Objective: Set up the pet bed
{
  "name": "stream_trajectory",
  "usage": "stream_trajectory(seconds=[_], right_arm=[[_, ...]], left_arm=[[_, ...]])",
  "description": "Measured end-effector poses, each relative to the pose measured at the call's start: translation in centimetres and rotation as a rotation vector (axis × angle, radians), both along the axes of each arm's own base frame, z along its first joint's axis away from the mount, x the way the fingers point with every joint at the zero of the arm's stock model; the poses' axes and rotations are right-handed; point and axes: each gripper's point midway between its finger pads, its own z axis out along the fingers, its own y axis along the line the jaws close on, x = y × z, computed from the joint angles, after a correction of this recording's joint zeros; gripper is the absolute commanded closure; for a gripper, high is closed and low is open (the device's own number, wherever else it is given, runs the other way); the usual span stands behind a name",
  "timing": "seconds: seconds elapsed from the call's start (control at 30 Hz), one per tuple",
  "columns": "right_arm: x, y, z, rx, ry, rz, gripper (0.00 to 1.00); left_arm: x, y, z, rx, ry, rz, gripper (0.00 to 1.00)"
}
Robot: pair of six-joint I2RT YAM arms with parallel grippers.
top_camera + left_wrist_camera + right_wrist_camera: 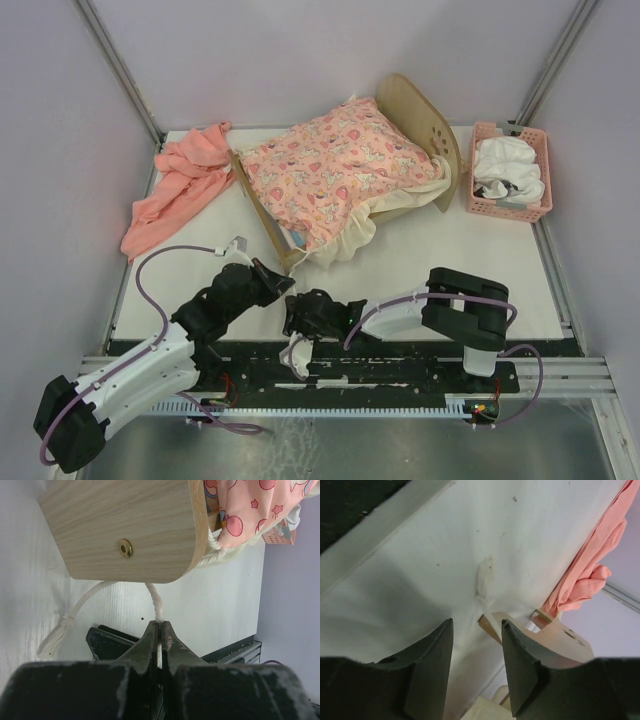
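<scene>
The pet bed [418,120] lies diagonally at the back of the table. It has a light-wood frame and a pink patterned cushion [335,165] on top, over a cream cloth [345,238]. My left gripper [283,283] is at the near footboard [125,525], shut on a white rope [156,600] that hangs from the board; in the left wrist view the gripper [160,626] pinches that rope. My right gripper [293,318] is just to the right, low over the table. Its jaws [476,623] are open and hold nothing. A wooden corner [492,625] and a rope knot [484,577] lie beyond them.
A salmon-pink cloth [180,185] is crumpled at the back left. A pink plastic basket [509,170] with white fabric inside stands at the back right. A second rope end with a knot [67,620] trails on the table left of my left gripper.
</scene>
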Motion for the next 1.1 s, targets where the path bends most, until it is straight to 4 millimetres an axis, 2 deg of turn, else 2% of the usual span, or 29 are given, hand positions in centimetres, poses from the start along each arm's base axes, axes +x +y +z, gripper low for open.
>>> stream_trajectory(seconds=[0.17,0.43,0.5,0.63,0.83,1.1], right_arm=[[0.8,1.6,0.5,-0.028,-0.059,0.027,0.48],[1.4,2.2,-0.3,-0.125,-0.094,0.054,0.5],[1.6,2.4,-0.3,-0.139,-0.096,0.054,0.61],[1.5,2.0,-1.0,-0.168,-0.078,0.045,0.96],[1.1,1.6,-1.2,-0.081,0.033,-0.032,0.98],[0.8,-1.5,-0.7,0.191,0.279,-0.268,0.98]], left_arm=[[-0.1,-0.1,0.0,-0.002,0.001,-0.004,0.97],[-0.2,-0.2,0.0,-0.008,0.006,-0.013,0.97],[-0.2,-0.2,0.0,-0.008,0.006,-0.013,0.97],[-0.1,-0.2,0.0,-0.008,0.007,-0.013,0.97],[-0.1,-0.2,0.0,-0.006,0.006,-0.014,0.97],[-0.2,0.0,-0.3,0.035,-0.011,-0.037,0.97]])
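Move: The cord's loose tail lies just past the right hand's open fingers, about 2 cm ahead, 3 cm to its left and 1 cm below. The bed-frame corner is some 6 cm ahead of that hand and 1 cm left; the quilt corner some 10 cm ahead, 4 cm right and 5 cm above. From the left hand, already pinching the other cord, the tail lies about 4 cm left, 1 cm ahead and 9 cm below. Right hand eases 3 cm left and forward, pinches the loose cord tail, then draws 4 cm right, wrist turning. ##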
